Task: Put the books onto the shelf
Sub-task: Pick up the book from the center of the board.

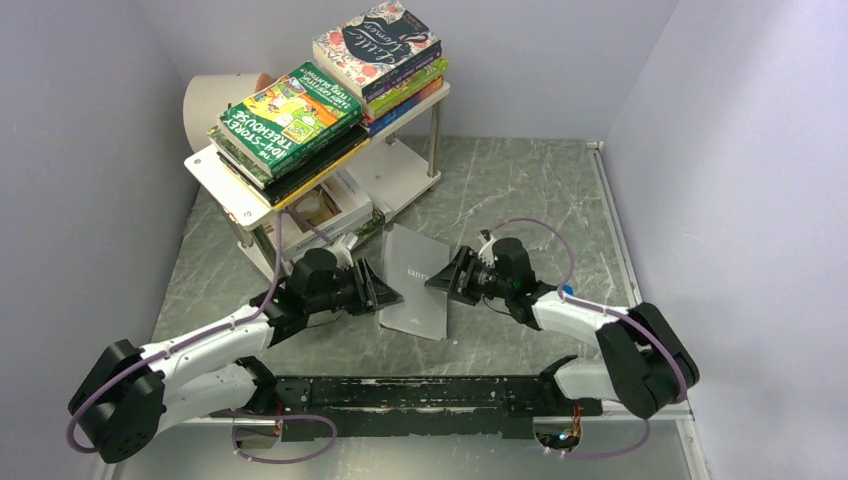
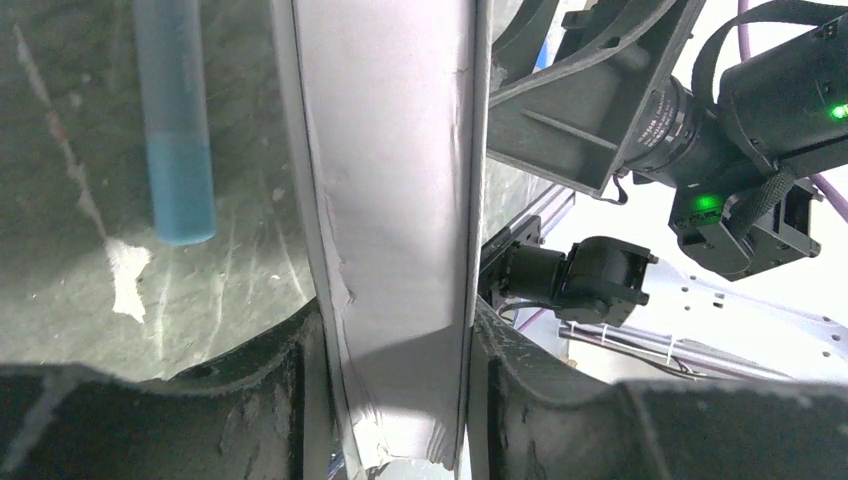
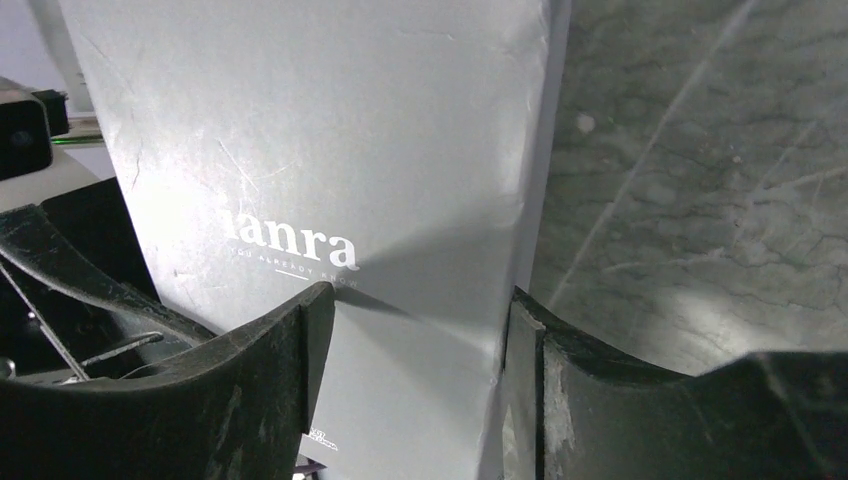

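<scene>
A thin grey book [image 1: 415, 280] is propped up off the table between both grippers. My left gripper [image 1: 385, 290] is shut across the thickness of its left edge. In the left wrist view both fingers press the sides of the grey book [image 2: 390, 200] around the gripper [image 2: 395, 315]. My right gripper [image 1: 447, 275] straddles the opposite edge. Its jaws [image 3: 415, 300] stand wider than the grey book [image 3: 330, 150], one finger in front of the cover, one behind. The shelf [image 1: 205, 170] carries stacked books: the green Treehouse [image 1: 290, 115] and the floral Little Women [image 1: 378, 45].
A white cylinder [image 1: 215, 95] lies behind the shelf at the back left. More books [image 1: 340, 210] sit on the shelf's lower board. A small blue bar [image 2: 175, 130] lies on the marbled table left of the grey book. White walls close in both sides.
</scene>
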`<state>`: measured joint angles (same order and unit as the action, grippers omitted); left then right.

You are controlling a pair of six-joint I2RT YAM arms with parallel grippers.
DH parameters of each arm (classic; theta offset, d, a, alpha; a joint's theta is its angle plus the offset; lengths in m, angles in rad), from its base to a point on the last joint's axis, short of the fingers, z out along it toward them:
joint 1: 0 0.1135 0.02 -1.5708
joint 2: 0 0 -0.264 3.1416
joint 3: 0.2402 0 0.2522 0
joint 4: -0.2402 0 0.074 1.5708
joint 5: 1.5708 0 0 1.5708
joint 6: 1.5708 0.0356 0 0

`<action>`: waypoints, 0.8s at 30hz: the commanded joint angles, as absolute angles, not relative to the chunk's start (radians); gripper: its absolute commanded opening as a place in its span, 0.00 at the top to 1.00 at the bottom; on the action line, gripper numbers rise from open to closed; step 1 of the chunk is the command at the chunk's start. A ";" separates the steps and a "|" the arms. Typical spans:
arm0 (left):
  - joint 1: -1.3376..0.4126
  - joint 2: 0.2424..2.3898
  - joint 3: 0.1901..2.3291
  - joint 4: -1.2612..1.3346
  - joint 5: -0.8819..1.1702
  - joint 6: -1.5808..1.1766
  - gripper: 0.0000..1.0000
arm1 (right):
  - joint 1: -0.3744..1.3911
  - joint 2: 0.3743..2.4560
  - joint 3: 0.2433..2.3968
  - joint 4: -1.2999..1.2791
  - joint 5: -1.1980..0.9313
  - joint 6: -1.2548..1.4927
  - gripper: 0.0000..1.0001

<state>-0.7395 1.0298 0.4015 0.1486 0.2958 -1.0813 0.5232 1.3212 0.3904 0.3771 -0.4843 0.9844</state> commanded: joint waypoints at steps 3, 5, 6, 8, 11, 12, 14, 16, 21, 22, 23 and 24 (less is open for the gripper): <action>-0.739 0.989 0.544 0.087 0.414 -0.978 0.74 | 0.499 1.166 0.430 0.289 -0.462 0.943 0.31; -0.739 0.963 0.578 0.053 0.429 -0.983 0.74 | 0.479 1.099 0.433 0.255 -0.428 0.936 0.24; -0.739 0.950 0.595 0.035 0.432 -0.987 0.75 | 0.470 1.060 0.434 0.244 -0.415 0.940 0.21; -0.739 0.911 0.635 0.006 0.430 -0.999 0.75 | 0.452 0.969 0.437 0.229 -0.399 0.953 0.16; -0.739 0.862 0.681 -0.038 0.419 -1.020 0.75 | 0.437 0.853 0.456 0.180 -0.359 0.974 0.11; -0.739 0.848 0.694 -0.046 0.413 -1.030 0.75 | 0.435 0.818 0.464 0.154 -0.339 0.984 0.10; -0.739 0.823 0.716 -0.057 0.403 -1.042 0.75 | 0.433 0.759 0.478 0.118 -0.315 1.004 0.09; -0.739 0.803 0.738 -0.058 0.399 -1.051 0.76 | 0.432 0.716 0.485 0.115 -0.328 1.024 0.08; -0.739 0.788 0.806 -0.035 0.408 -1.042 0.76 | 0.431 0.699 0.489 0.314 -0.530 1.066 0.07; -0.739 0.789 0.824 -0.037 0.408 -1.034 0.76 | 0.431 0.707 0.486 0.374 -0.575 1.087 0.08; -0.739 0.792 0.840 -0.039 0.410 -1.028 0.76 | 0.431 0.713 0.483 0.429 -0.619 1.114 0.09; -0.739 0.795 0.854 -0.038 0.414 -1.021 0.76 | 0.430 0.719 0.480 0.485 -0.652 1.140 0.12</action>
<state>-0.7422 0.8009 0.7670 -0.0750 0.3939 -1.0393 0.4332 0.7055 0.4725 0.2741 -0.4706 1.0546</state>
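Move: I already hold the grey book between both hands. Its middle is about 5 cm to the right of my left hand and 3 cm ahead; from my right hand it is some 3 cm to the left, level fore and aft. The white books on the lower shelf stand about 20 cm ahead of my left hand, 13 cm to its left and 6 cm lower. The light-blue pen lies on the table about 5 cm ahead of that hand and 11 cm below. I raise both hands almost straight up about 20 cm, slowly at first and then faster, away from the table and the pen. My left fingers keep their pinch on the book's page edge while that wrist tips up. My right fingers, around the spine side, open wide as that wrist tips up some 30 degrees and drifts a few centimetres right. ##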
